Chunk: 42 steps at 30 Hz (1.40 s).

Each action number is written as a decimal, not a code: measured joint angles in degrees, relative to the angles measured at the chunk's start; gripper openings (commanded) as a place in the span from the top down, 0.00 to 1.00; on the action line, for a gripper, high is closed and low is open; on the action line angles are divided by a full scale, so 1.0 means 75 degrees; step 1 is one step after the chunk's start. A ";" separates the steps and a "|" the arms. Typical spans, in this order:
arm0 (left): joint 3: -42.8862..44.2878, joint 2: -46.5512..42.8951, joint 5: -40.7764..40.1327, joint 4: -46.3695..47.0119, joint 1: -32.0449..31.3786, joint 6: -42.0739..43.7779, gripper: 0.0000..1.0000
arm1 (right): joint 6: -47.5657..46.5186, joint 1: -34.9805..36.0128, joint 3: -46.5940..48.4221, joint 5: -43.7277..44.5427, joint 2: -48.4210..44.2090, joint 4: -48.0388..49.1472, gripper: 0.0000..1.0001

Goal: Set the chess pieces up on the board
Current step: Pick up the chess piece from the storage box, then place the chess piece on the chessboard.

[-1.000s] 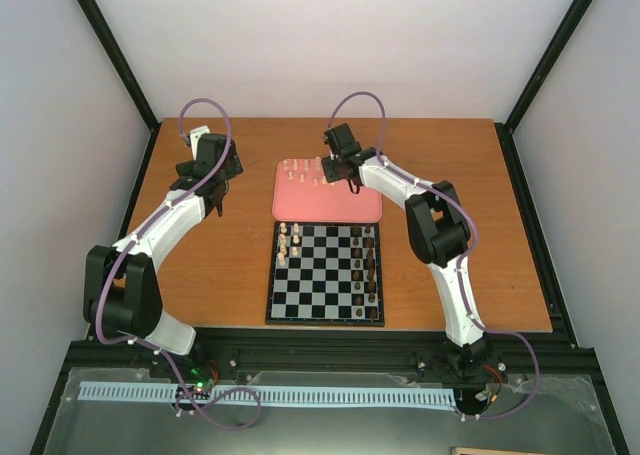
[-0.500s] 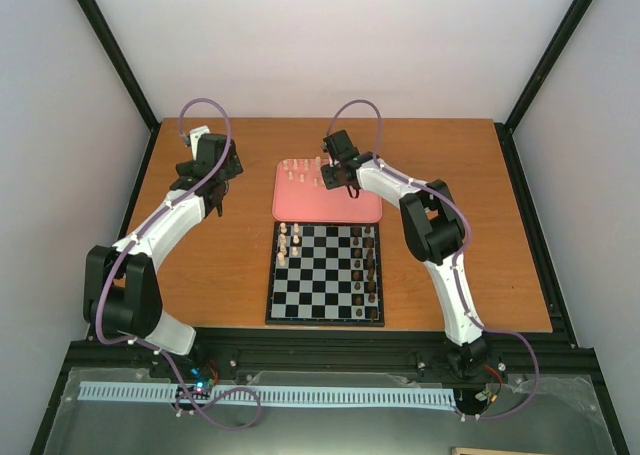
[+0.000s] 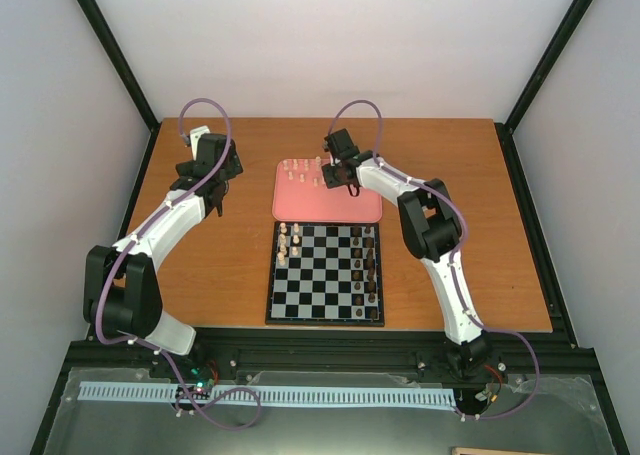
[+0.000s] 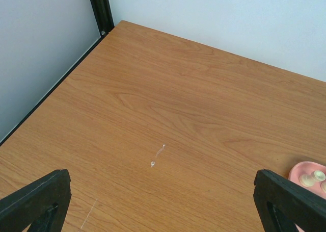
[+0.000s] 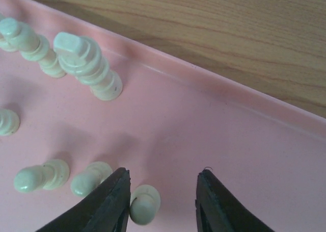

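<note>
The board [image 3: 325, 286] lies near the table's front. Cream chess pieces [image 3: 285, 243] stand along its left side and dark ones [image 3: 371, 265] along its right. More cream pieces [image 3: 299, 170] stand on the pink tray [image 3: 350, 207] behind it. My right gripper [image 3: 339, 181] is low over that tray. In the right wrist view it [image 5: 163, 180] is open around a small cream pawn [image 5: 144, 205]. The pawn rests against the left finger [image 5: 109, 201], well apart from the right one [image 5: 219, 204]. My left gripper [image 4: 162, 180] is wide open over bare wood.
Beside my right fingers stand two more pawns [image 5: 90, 179] [image 5: 41, 175], with a taller piece [image 5: 86, 63] by the tray's far rim [image 5: 214, 84]. A corner of the tray [image 4: 296, 172] shows in the left wrist view. Black frame posts [image 3: 115, 60] and white walls enclose the table.
My right gripper has shifted slightly over the tray and its jaws have narrowed a little around the pawn. The left arm has not moved.
</note>
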 measured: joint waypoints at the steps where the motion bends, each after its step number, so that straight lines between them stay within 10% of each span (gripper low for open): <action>1: 0.0000 0.0000 0.0000 0.0000 0.0000 0.0000 0.00 | 0.0003 -0.0006 0.0052 -0.0020 0.0041 -0.0006 0.67; 9: 0.0000 0.0000 -0.0026 0.0000 0.0000 0.0000 0.00 | -0.0012 -0.0020 0.0347 -0.0169 0.0262 -0.0181 0.88; 25: 0.0000 0.0000 -0.0052 0.0000 0.0000 0.0023 0.00 | 0.0044 0.0201 -0.1577 0.0055 -0.1763 0.0006 0.90; 42: 0.0003 0.0000 -0.0050 -0.0012 0.0000 0.0026 0.00 | 0.0595 0.3579 -0.4634 0.0213 -0.4162 0.0560 0.89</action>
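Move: The pawn stands in the pink storage box, almost between the right hand's half-open fingers, 1 cm to the left of the hand point and 1 cm below. A second pawn is about 4 cm left and level with the hand, a third some 6 cm left and 1 cm back; the tall piece is 5 cm ahead and 5 cm left. The chessboard's middle lies roughly 27 cm back and 4 cm left. From the left hand, the pawn is around 8 cm ahead, 34 cm right and 18 cm below. Easing down barely a centimetre, the right hand closes its fingers on the pawn and pinches it. It then lifts it about 12 cm while swinging back out of the box and to the left, turning some 20 degrees counter-clockwise, and sinks again by half that height over the board's far left part, ending about 25 cm back with the grip kept. ##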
